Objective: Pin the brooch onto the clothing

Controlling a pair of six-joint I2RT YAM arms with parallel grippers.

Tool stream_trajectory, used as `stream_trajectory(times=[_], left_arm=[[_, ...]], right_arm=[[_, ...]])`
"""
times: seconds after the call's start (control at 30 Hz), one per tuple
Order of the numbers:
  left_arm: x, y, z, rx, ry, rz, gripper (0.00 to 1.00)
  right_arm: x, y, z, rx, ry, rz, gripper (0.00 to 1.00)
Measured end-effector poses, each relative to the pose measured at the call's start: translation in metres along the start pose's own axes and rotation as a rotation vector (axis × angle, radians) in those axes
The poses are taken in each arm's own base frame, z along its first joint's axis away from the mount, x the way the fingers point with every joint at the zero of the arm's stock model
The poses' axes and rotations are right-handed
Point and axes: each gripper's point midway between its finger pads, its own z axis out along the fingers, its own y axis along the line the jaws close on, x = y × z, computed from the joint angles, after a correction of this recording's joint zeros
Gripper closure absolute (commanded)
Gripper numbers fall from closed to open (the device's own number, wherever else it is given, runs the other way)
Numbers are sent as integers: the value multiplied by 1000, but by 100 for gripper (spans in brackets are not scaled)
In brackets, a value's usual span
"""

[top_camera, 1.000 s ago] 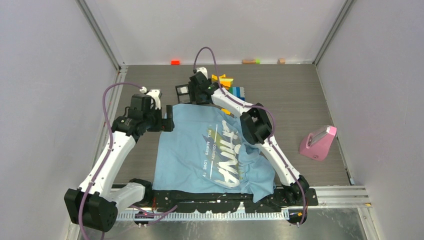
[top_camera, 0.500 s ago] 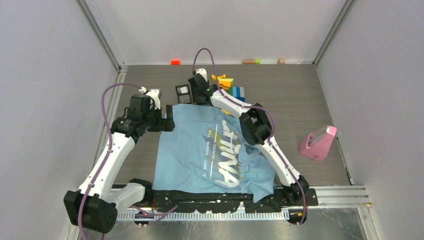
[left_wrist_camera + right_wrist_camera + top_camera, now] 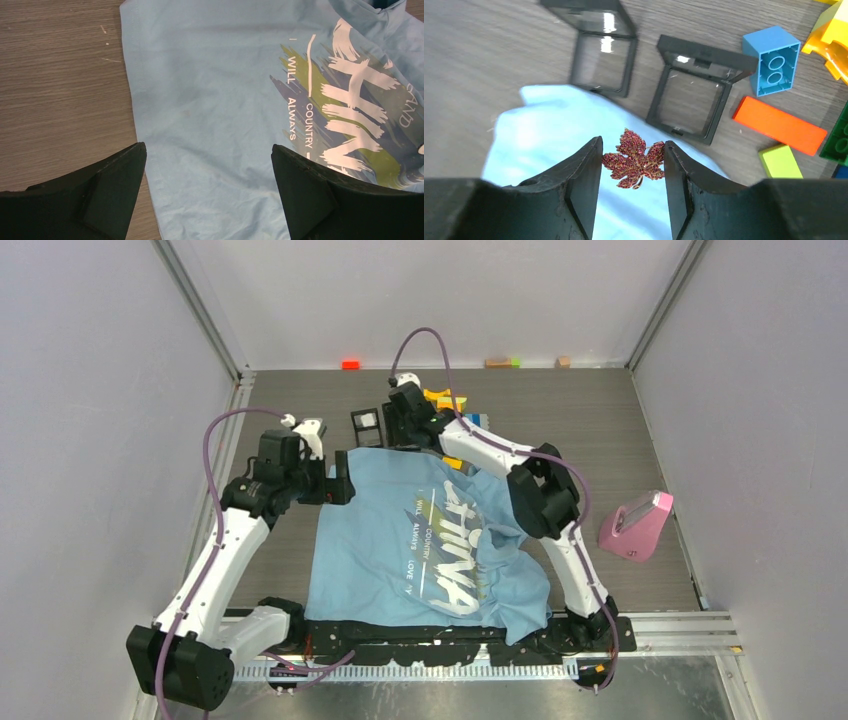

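Observation:
The brooch (image 3: 634,160) is a dark red, leaf-shaped ornament, pinched by its side edges between the fingers of my right gripper (image 3: 633,155). It hangs just above the far corner of the clothing (image 3: 544,130), a light blue T-shirt with white lettering spread flat on the table (image 3: 400,540). From above, the right gripper (image 3: 395,430) is at the shirt's far edge and the brooch is hidden there. My left gripper (image 3: 207,155) hangs open over the shirt's left edge (image 3: 215,100), with nothing between its fingers; seen from above, that left gripper (image 3: 340,478) sits near the shirt's far-left corner.
Two open black display boxes (image 3: 604,55) (image 3: 691,95) lie just beyond the shirt. Toy blocks sit to their right: blue (image 3: 774,60), orange (image 3: 779,125), green (image 3: 780,161). A pink object (image 3: 636,525) stands at the right. Small blocks (image 3: 350,364) line the back wall.
My right gripper has narrowed onto the brooch, and the right arm's elbow has swung to the right. The left arm has not moved.

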Motion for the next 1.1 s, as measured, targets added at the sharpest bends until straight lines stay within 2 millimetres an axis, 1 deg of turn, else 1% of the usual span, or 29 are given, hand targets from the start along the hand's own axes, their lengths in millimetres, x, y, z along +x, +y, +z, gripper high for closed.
stream_trajectory(times=[0.03, 0.1, 0.17, 0.27, 0.43, 0.53, 0.6, 0.67, 0.73, 0.83, 0.97, 1.0, 1.1], left_arm=[[0, -1, 0, 6, -2, 0, 0], [-1, -4, 0, 22, -4, -5, 0], [-1, -11, 0, 54, -4, -25, 0], [-6, -29, -2, 144, -10, -82, 1], [-20, -62, -7, 308, -32, -216, 4], [-24, -79, -9, 398, -28, -301, 7], [-23, -87, -9, 443, -16, -348, 9], [-21, -95, -10, 481, 6, -384, 13], [-19, -104, -12, 513, 24, -398, 18], [-18, -118, -16, 557, 44, -400, 24], [-16, -126, -18, 584, 57, -409, 41], [-16, -128, -18, 589, 57, -414, 44], [-16, -130, -18, 599, 55, -416, 46]], right_arm=[[-4, 3, -9, -20, -16, 0, 76], [-12, 10, -34, -74, -51, 2, 76], [-14, 16, -59, -139, -77, -2, 76], [-5, 27, -102, -258, -105, -23, 75], [19, 48, -171, -423, -131, -87, 75], [23, 61, -209, -497, -166, -136, 75], [25, 69, -228, -530, -187, -168, 75], [27, 76, -241, -554, -200, -195, 75], [31, 82, -250, -571, -205, -223, 75], [39, 84, -253, -563, -190, -255, 75], [48, 83, -251, -553, -167, -276, 76], [50, 82, -251, -551, -163, -280, 76], [53, 82, -250, -547, -153, -286, 76]])
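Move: The brooch is already pinched in the right gripper, roughly 20 cm ahead of the left gripper, 13 cm to its right and 8 cm lower. From the right gripper, the left fingers wait some 20 cm back, 13 cm left and 8 cm up. The right case lies about 6 cm ahead of the right gripper and 7 cm below; the left case is about 9 cm left of the right case. The shirt's middle is roughly 25 cm back, 5 cm right and 8 cm below. Draw the brooch back from its case with the right gripper, about 23 cm towards yourself over the shirt and 13 cm up, turning the hand counter-clockwise and keeping the pinch. Meanwhile swing the left gripper right to meet it, rising a little and rolling some 40 degrees so its fingers point across, and narrow them to about half open close by the brooch. ##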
